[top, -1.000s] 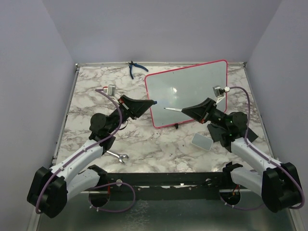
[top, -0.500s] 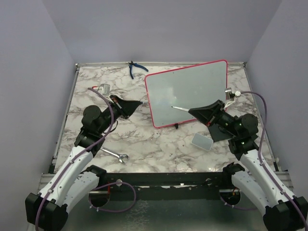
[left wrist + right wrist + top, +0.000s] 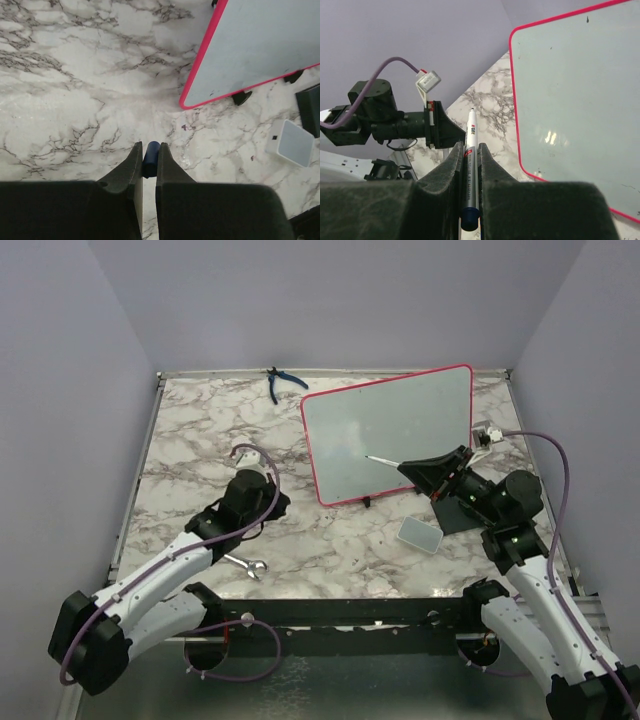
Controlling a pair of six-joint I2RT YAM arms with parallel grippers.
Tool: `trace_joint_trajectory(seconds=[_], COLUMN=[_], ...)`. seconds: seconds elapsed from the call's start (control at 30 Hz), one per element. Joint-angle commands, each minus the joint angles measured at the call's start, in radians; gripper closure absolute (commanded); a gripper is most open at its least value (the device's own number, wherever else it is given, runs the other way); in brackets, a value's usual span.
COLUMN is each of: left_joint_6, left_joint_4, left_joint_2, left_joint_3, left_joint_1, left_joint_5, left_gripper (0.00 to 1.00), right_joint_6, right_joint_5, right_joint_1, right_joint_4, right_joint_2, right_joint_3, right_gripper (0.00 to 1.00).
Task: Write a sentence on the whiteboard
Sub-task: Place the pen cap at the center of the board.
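Observation:
The whiteboard (image 3: 395, 430), glossy white with a red-pink frame, stands tilted at the back right; it also shows in the wrist views as the whiteboard (image 3: 260, 45) and the whiteboard (image 3: 575, 100). No sentence is in view on it. My right gripper (image 3: 422, 471) (image 3: 470, 146) is shut on a white marker (image 3: 471, 135) with its tip uncapped. In the top view the marker (image 3: 381, 461) points at the board's lower left; the right wrist view shows its tip off the board. My left gripper (image 3: 262, 505) (image 3: 150, 148) points down over the marble, shut on a small dark blue cap (image 3: 150, 159).
Blue pliers (image 3: 283, 383) lie at the back edge. A metal wrench (image 3: 245, 563) lies near the left arm. A small grey pad (image 3: 418, 535) (image 3: 294, 143) and a black block (image 3: 455, 515) lie in front of the board, by the right arm.
My left arm has drawn back from the board's left edge and turned its gripper down to the table. The right gripper has shifted right with the marker.

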Motion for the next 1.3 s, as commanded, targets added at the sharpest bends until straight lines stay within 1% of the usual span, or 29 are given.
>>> trace_joint_trajectory(seconds=[0.0,0.1,0.37,0.53,0.67,0.77,0.8,0.87,1.07,1.2,1.27], left_joint_6=[-0.018,-0.020,-0.062,-0.044,-0.029,-0.030,-0.028,-0.021,0.016,0.054,0.086], left_joint_4=[-0.031,-0.009,0.129,0.156,0.159,0.159,0.159,0.151,0.038,-0.024,-0.030], left_joint_2=[0.109,0.153,0.217,0.255,0.317,0.324,0.319,0.304,0.246,0.185,0.164], left_joint_3=[-0.015,-0.023,-0.103,-0.110,-0.101,-0.098,-0.098,-0.093,-0.030,0.037,0.086], left_joint_1=[-0.094,-0.112,-0.113,-0.113,-0.112,-0.110,-0.109,-0.110,-0.082,-0.023,0.024], left_joint_5=[-0.180,-0.187,-0.077,-0.060,-0.036,-0.035,-0.039,-0.042,-0.059,-0.031,0.023], left_gripper=[1.00,1.00,1.00,0.87,0.79,0.72,0.68,0.56,0.32,0.24,0.23], right_joint_6=[-0.041,-0.040,-0.062,-0.069,-0.066,-0.065,-0.069,-0.077,-0.113,-0.145,-0.166], right_joint_5=[0.026,0.021,0.017,0.046,0.057,0.062,0.066,0.081,0.154,0.235,0.283], right_joint_1=[-0.004,-0.003,-0.003,-0.003,0.000,0.012,0.016,0.028,0.090,0.135,0.159], right_joint_4=[-0.026,-0.016,-0.026,-0.023,-0.020,-0.008,-0.007,-0.010,-0.017,-0.018,-0.016], right_joint_2=[0.002,0.003,0.032,0.040,0.055,0.066,0.069,0.079,0.101,0.109,0.112], right_joint_3=[-0.001,-0.005,-0.012,-0.024,-0.025,-0.032,-0.034,-0.034,-0.022,-0.004,0.009], right_gripper=[0.99,0.99,0.99,0.99,0.99,0.99,0.99,0.99,0.99,0.99,1.00])
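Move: Below the left hand, which already holds the blue pen cap, its bare table spot lies about 12 cm down, 3 cm back and 1 cm to the right. From that spot the whiteboard's near left corner is 10 cm ahead and 5 cm right, the wrench 4 cm back and 16 cm left. The right hand, still gripping the uncapped pen, has the whiteboard's middle some 18 cm ahead, 2 cm left and 18 cm below. Lowering the pen cap about 11 cm to the marble in front of the whiteboard's left corner, the left hand eases slightly back and tips its fingers down. It opens wide near the bottom, lets go of the cap, then rises some 5 cm and a little forward. The right hand keeps hold of the pen, sinking about 4 cm and edging forward, then left, towards the whiteboard. ##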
